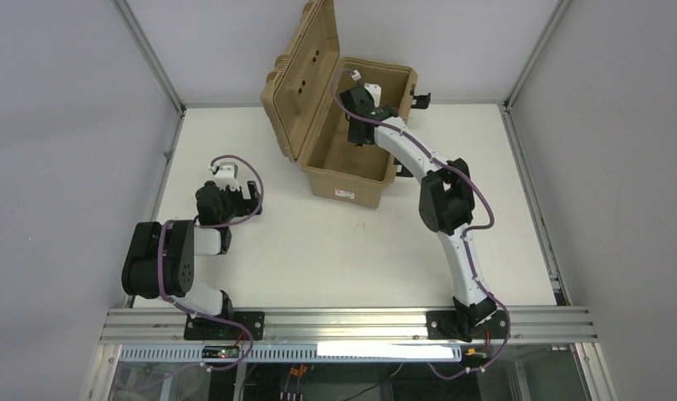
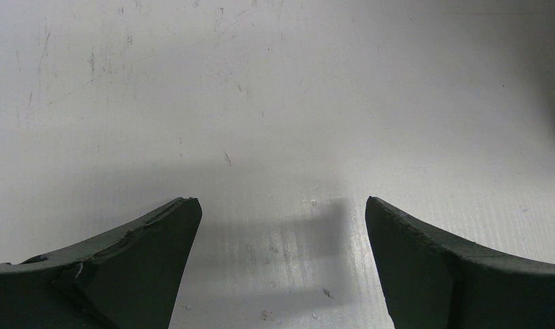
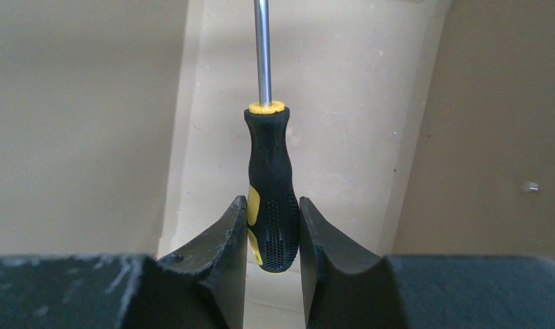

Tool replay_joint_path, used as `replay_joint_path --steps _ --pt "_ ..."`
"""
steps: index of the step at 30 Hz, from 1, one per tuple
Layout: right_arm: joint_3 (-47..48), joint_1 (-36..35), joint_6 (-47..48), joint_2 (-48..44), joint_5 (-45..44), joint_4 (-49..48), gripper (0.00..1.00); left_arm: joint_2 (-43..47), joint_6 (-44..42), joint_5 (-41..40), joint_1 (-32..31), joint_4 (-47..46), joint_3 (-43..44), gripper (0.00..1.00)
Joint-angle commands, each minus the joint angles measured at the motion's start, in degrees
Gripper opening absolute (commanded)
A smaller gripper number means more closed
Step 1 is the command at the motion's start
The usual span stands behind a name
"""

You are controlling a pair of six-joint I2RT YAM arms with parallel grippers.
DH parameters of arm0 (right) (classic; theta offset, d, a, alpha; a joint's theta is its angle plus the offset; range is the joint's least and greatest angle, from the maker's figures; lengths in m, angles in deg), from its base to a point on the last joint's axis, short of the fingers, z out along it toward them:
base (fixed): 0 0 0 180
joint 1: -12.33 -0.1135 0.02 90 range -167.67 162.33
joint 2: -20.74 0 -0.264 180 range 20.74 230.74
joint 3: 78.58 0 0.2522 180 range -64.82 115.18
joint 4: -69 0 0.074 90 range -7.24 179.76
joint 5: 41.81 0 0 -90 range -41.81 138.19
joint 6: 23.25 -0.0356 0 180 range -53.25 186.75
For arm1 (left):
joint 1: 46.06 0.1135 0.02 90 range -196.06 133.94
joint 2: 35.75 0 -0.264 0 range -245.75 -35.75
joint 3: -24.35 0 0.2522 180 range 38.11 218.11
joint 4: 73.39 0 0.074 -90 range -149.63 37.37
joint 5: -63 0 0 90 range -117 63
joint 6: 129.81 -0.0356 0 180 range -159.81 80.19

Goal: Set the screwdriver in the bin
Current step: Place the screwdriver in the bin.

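The tan bin (image 1: 352,180) stands at the back of the table with its ribbed lid (image 1: 300,79) swung up to the left. My right gripper (image 1: 360,132) reaches down into the bin's opening. In the right wrist view the gripper (image 3: 273,212) is shut on the screwdriver (image 3: 269,185), clamping the butt of its black and yellow handle. The steel shaft (image 3: 262,48) points away toward the bin's pale floor (image 3: 329,103). My left gripper (image 1: 235,196) rests low over the table at the left, its fingers (image 2: 151,253) spread wide and open with only bare table between them.
Tan inner walls (image 3: 76,123) of the bin close in on both sides of the right gripper. Black latches (image 1: 420,98) stick out from the bin's right end. White enclosure walls and aluminium rails (image 1: 519,96) frame the table.
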Motion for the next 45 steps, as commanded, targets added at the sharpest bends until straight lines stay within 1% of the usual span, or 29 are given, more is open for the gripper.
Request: replay_joint_path --steps 1,6,13,16,18,19,20,21,22,25,29,30,32,33,45 --pt "-2.90 0.23 -1.58 1.30 -0.35 -5.80 0.03 1.13 -0.53 -0.40 -0.20 -1.69 0.49 0.99" --pt "-5.31 0.40 -2.13 4.40 0.26 -7.08 0.04 1.14 -0.55 -0.39 -0.20 -1.73 0.54 0.99" --pt "-5.69 0.67 -2.52 8.29 1.17 -6.60 0.09 1.15 -0.54 -0.39 -0.20 -1.76 0.55 0.99" --pt "-5.53 0.67 -2.34 9.12 1.02 -6.20 0.15 1.15 -0.56 -0.39 -0.21 -1.72 0.57 0.99" --pt "-5.34 0.73 -2.05 9.48 0.80 -5.69 0.21 1.13 -0.53 -0.39 -0.20 -1.68 0.61 0.99" --pt "-5.21 0.76 -1.99 9.53 0.74 -5.50 0.27 1.13 -0.52 -0.39 -0.20 -1.74 0.52 0.99" --pt "-5.10 0.74 -1.96 9.51 0.75 -5.24 0.38 1.13 -0.55 -0.39 -0.20 -1.69 0.57 0.99" --pt "-4.99 0.76 -1.92 9.34 0.66 -4.99 0.47 1.13 -0.52 -0.39 -0.21 -1.71 0.51 0.99" --pt "-4.94 0.74 -1.89 9.05 0.65 -4.92 0.52 1.13 -0.57 -0.39 -0.20 -1.72 0.52 0.99" --pt "-4.73 0.79 -1.61 7.73 0.71 -4.83 0.65 1.15 -0.55 -0.39 -0.20 -1.71 0.51 0.99" --pt "-3.75 0.72 -0.98 5.57 0.82 -4.43 0.75 1.16 -0.55 -0.39 -0.20 -1.74 0.55 0.99" --pt "-3.36 0.76 -0.75 5.01 0.76 -4.24 0.80 1.13 -0.55 -0.38 -0.20 -1.71 0.50 0.99" --pt "-2.83 0.79 -0.37 3.89 0.76 -3.91 0.96 1.13 -0.53 -0.39 -0.20 -1.75 0.50 0.99" --pt "-2.60 0.77 -0.19 3.45 0.66 -3.73 0.99 1.17 -0.57 -0.40 -0.21 -1.73 0.53 0.99" --pt "4.52 -0.02 2.19 -0.64 -0.21 1.87 1.00 1.13 -0.52 -0.39 -0.20 -1.76 0.51 0.99"
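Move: Right under the right hand, which holds the screwdriver by the handle with the shaft reaching forward, the middle of the bin floor lies about 11 cm down and only 1 cm ahead. The open lid stands some 13 cm left, 4 cm ahead and 10 cm higher; near the hand's height, the near latch is about 11 cm right and 8 cm back. From the idle left hand, the bin floor's middle is roughly 14 cm ahead, 31 cm right and slightly lower. Sinking quickly and almost straight down, the right hand carries the screwdriver some 10 cm to the bin floor, fingertips tipping a little further down. It stays there while the fingers open fully and let go of the handle, then lifts about 3 cm, away from the screwdriver. ##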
